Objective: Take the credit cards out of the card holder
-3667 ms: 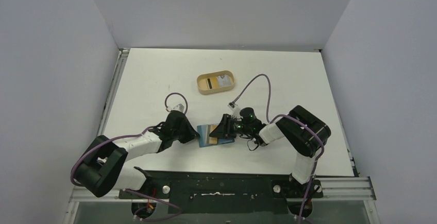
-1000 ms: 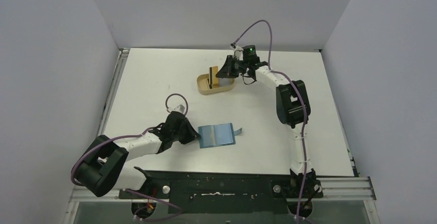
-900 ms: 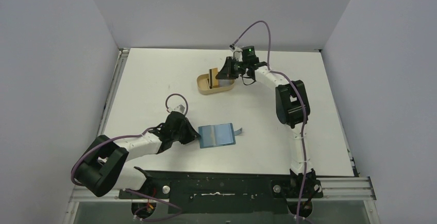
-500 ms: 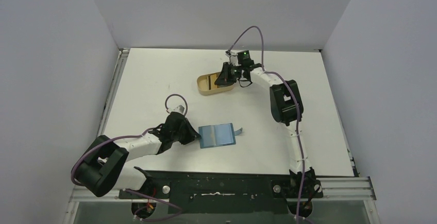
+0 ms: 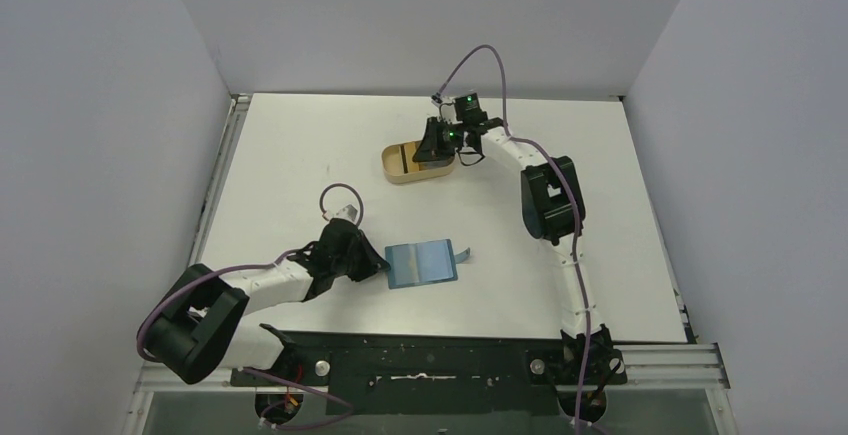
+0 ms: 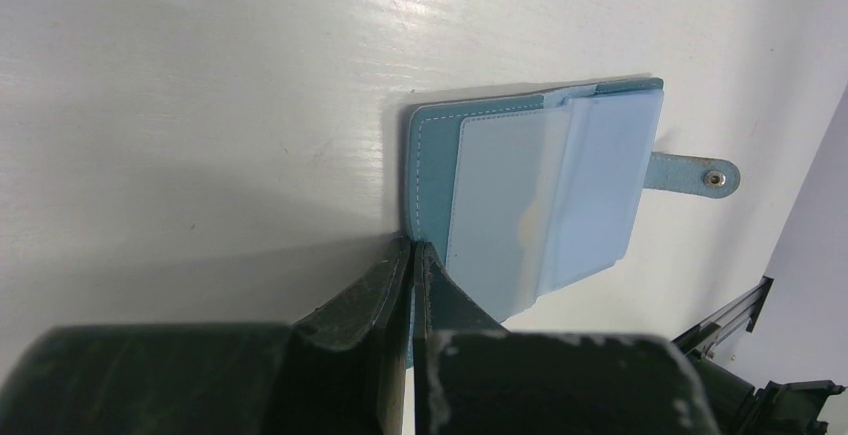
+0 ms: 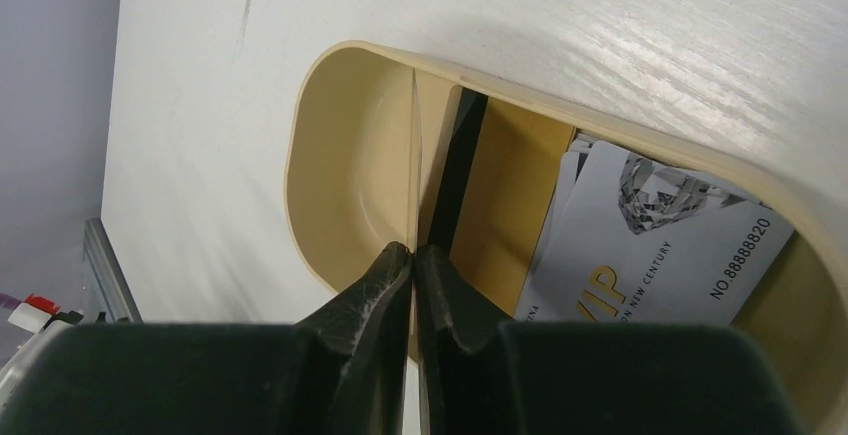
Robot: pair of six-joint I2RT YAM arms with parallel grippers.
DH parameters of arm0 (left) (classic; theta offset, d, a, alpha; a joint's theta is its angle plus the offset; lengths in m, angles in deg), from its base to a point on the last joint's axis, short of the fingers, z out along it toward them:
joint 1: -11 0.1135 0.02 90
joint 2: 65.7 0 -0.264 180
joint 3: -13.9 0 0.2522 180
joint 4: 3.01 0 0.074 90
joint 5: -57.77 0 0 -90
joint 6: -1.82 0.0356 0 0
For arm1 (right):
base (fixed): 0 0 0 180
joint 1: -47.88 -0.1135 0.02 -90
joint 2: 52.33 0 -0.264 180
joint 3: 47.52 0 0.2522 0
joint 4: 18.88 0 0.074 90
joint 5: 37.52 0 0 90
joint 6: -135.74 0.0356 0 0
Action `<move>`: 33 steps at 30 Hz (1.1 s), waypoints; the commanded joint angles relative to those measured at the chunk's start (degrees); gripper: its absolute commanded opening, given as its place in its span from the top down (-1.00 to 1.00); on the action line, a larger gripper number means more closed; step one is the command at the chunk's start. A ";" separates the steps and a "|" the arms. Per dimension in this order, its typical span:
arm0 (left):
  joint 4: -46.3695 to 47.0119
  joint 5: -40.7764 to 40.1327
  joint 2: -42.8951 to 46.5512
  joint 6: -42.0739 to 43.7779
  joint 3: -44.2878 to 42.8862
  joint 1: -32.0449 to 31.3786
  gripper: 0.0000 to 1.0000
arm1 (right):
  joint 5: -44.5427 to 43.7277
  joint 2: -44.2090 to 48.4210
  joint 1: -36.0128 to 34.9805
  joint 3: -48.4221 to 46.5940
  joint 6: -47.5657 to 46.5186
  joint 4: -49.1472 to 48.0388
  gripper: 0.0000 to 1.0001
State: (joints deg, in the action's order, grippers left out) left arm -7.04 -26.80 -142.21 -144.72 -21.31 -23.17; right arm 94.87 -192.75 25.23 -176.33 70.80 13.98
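Observation:
The teal card holder [image 5: 422, 262] lies open on the table, snap tab to the right; it shows with pale blue pockets in the left wrist view [image 6: 540, 195]. My left gripper [image 5: 378, 263] is shut on its left edge [image 6: 412, 253]. My right gripper [image 5: 432, 143] is over the tan oval tray [image 5: 392, 170], shut on a thin credit card seen edge-on [image 7: 413, 155], which reaches down into the tray [image 7: 330, 95]. In the right wrist view the jaws [image 7: 413, 247] are tight on it. A whitish VIP card [image 7: 650, 245] and a gold card with a black stripe [image 7: 510, 195] lie in the tray.
The tray stands at the table's back middle. The right arm stretches far across the table's right half. A metal rail [image 5: 215, 185] runs along the left table edge. Grey walls close in on three sides.
My right gripper has carried a gold card from the holder to the tray and lowered it inside, shifting slightly left. My left gripper and the holder have not moved.

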 commanded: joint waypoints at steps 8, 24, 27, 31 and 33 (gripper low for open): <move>-1.83 -0.38 1.00 0.81 1.24 -0.19 1.00 | -1.57 -0.21 0.28 -7.06 -2.73 4.04 0.63; -5.55 -0.67 1.97 3.04 -1.34 -0.10 1.00 | -5.29 1.96 1.81 -17.09 -4.09 10.70 -0.53; -8.87 -1.43 3.25 4.59 -3.11 -0.10 1.00 | -7.08 3.05 2.69 -18.91 -4.87 12.71 -0.65; -14.63 -2.68 6.00 6.61 -5.91 -0.19 1.00 | -9.67 6.36 3.51 -16.80 -5.73 13.52 -0.70; -16.76 -3.17 7.10 7.51 -7.23 -0.19 1.00 | -11.20 10.15 3.53 -12.50 -5.90 11.89 -0.72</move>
State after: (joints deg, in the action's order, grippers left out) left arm -17.53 -27.93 -138.30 -140.89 -24.24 -23.17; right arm 87.66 -191.81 28.09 -192.37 66.19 26.85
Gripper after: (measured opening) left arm 0.007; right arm 0.852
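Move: My right hand is over the middle of the tan tray, whose floor is some 5 cm below; the yellow credit card in its fingers stands down into it, its middle about 2 cm to the left and 3 cm lower. The silver cards lie 5 cm to the right and 1 cm ahead; the card holder is roughly 25 cm back and 1 cm to the right. From my left hand, pinching the holder's left edge, the tray is about 27 cm ahead and 8 cm to the right. I spread my right fingers almost fully and let go of the yellow card in the tray, then draw the hand up about 7 cm and forward some 5 cm, swinging right near the end as the fingertips tip up a little. My left hand keeps its pinch on the holder's left edge and drags it roughly a centimetre to the left, just starting to lift late on. ##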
